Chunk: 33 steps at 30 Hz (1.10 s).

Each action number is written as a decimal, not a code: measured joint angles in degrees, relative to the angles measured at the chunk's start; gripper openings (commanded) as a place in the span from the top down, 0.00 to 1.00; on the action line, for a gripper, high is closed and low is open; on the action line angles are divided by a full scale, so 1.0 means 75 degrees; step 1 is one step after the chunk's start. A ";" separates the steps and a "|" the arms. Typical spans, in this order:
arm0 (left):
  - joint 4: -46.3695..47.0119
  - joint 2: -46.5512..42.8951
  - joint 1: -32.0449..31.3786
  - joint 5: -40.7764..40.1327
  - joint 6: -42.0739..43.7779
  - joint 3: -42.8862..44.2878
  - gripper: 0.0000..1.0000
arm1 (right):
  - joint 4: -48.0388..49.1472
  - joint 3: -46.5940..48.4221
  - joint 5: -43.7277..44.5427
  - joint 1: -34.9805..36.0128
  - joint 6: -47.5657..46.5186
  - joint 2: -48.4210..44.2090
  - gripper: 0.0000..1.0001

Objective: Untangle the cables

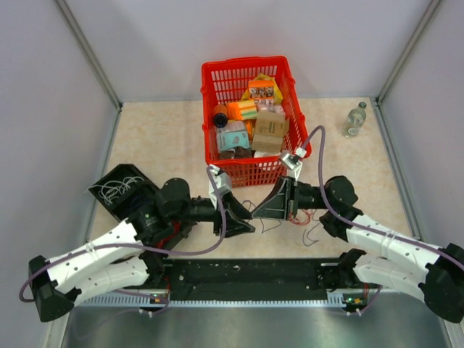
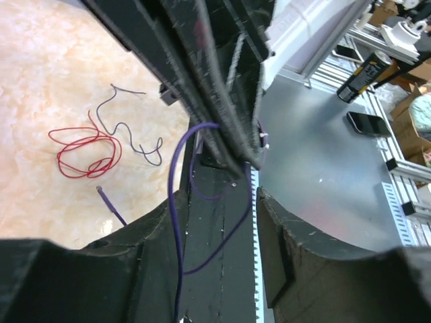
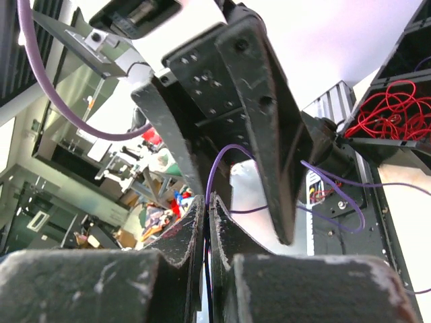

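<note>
The cables lie loose on the table: a red loop (image 2: 84, 151), a dark grey strand (image 2: 131, 134) and a purple end (image 2: 111, 205). From above, red and dark strands (image 1: 306, 217) show beside the right arm. My two grippers meet tip to tip in front of the basket. The right gripper (image 3: 207, 202) (image 1: 259, 212) is shut on a thin purple cable (image 3: 219, 165), which arches out of its tips. That purple cable (image 2: 176, 202) runs down between the fingers of my left gripper (image 2: 217, 202) (image 1: 246, 223). The left jaws stand apart around it, and the strand lies along the left finger.
A red basket (image 1: 210, 109) full of packets stands just behind the grippers. A small bottle (image 1: 354, 119) is at the back right. A black box (image 1: 119, 188) holding whitish wires sits at the left. More red wires (image 3: 394, 108) fill a black box.
</note>
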 measured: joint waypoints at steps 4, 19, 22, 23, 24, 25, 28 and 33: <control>-0.0248 0.0353 -0.0003 -0.0318 0.0076 0.0198 1.00 | 0.0134 0.0125 0.0236 -0.0003 0.0192 -0.0003 1.00; -0.4459 -0.0565 0.0402 -0.5470 -0.1413 0.0833 1.00 | -0.6595 0.1603 0.4558 -0.0262 -0.3182 -0.1996 0.25; -0.5881 -0.0656 0.1443 -0.6373 -0.2025 0.0892 1.00 | -0.7402 0.1623 0.5158 -0.0315 -0.3669 -0.1900 0.25; -0.6295 -0.0670 0.1912 -0.6607 -0.2177 0.0944 1.00 | -0.7615 0.1623 0.5284 -0.0323 -0.3800 -0.1830 0.25; -0.6598 -0.0694 0.2393 -0.6784 -0.2279 0.1005 1.00 | -0.7810 0.1620 0.5394 -0.0329 -0.3917 -0.1772 0.25; -0.6819 -0.0720 0.2850 -0.6907 -0.2331 0.1072 1.00 | -0.7965 0.1620 0.5461 -0.0341 -0.4022 -0.1746 0.25; -0.6980 -0.0726 0.4074 -0.6991 -0.2270 0.1300 1.00 | -0.8221 0.1620 0.5581 -0.0341 -0.4301 -0.1760 0.25; -0.6461 -0.0096 0.6408 -0.5986 -0.1842 0.2052 1.00 | -0.8454 0.1620 0.5738 -0.0341 -0.4634 -0.1807 0.25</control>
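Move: The purple cable, pinched in my closed right fingertips, runs between my half-open left fingers, only a centimetre or two forward and right of my left hand point. The black tray's middle compartment lies about 16 cm ahead of my left hand, 31 cm left and 25 cm below. In that tray, the white cable is some 6 cm farther out and 8 cm farther left than that compartment, the red bundle about 8 cm nearer me and 5 cm to its right. I shut my left fingers on the purple cable, then open my right ones to let it go. My left hand sweeps roughly 28 cm left and 17 cm forward to the tray, dipping and then rising a little, turning counter-clockwise until its fingers point forward and down. My right hand backs off forward, right and down, swinging clockwise, its fingers tipping down. ##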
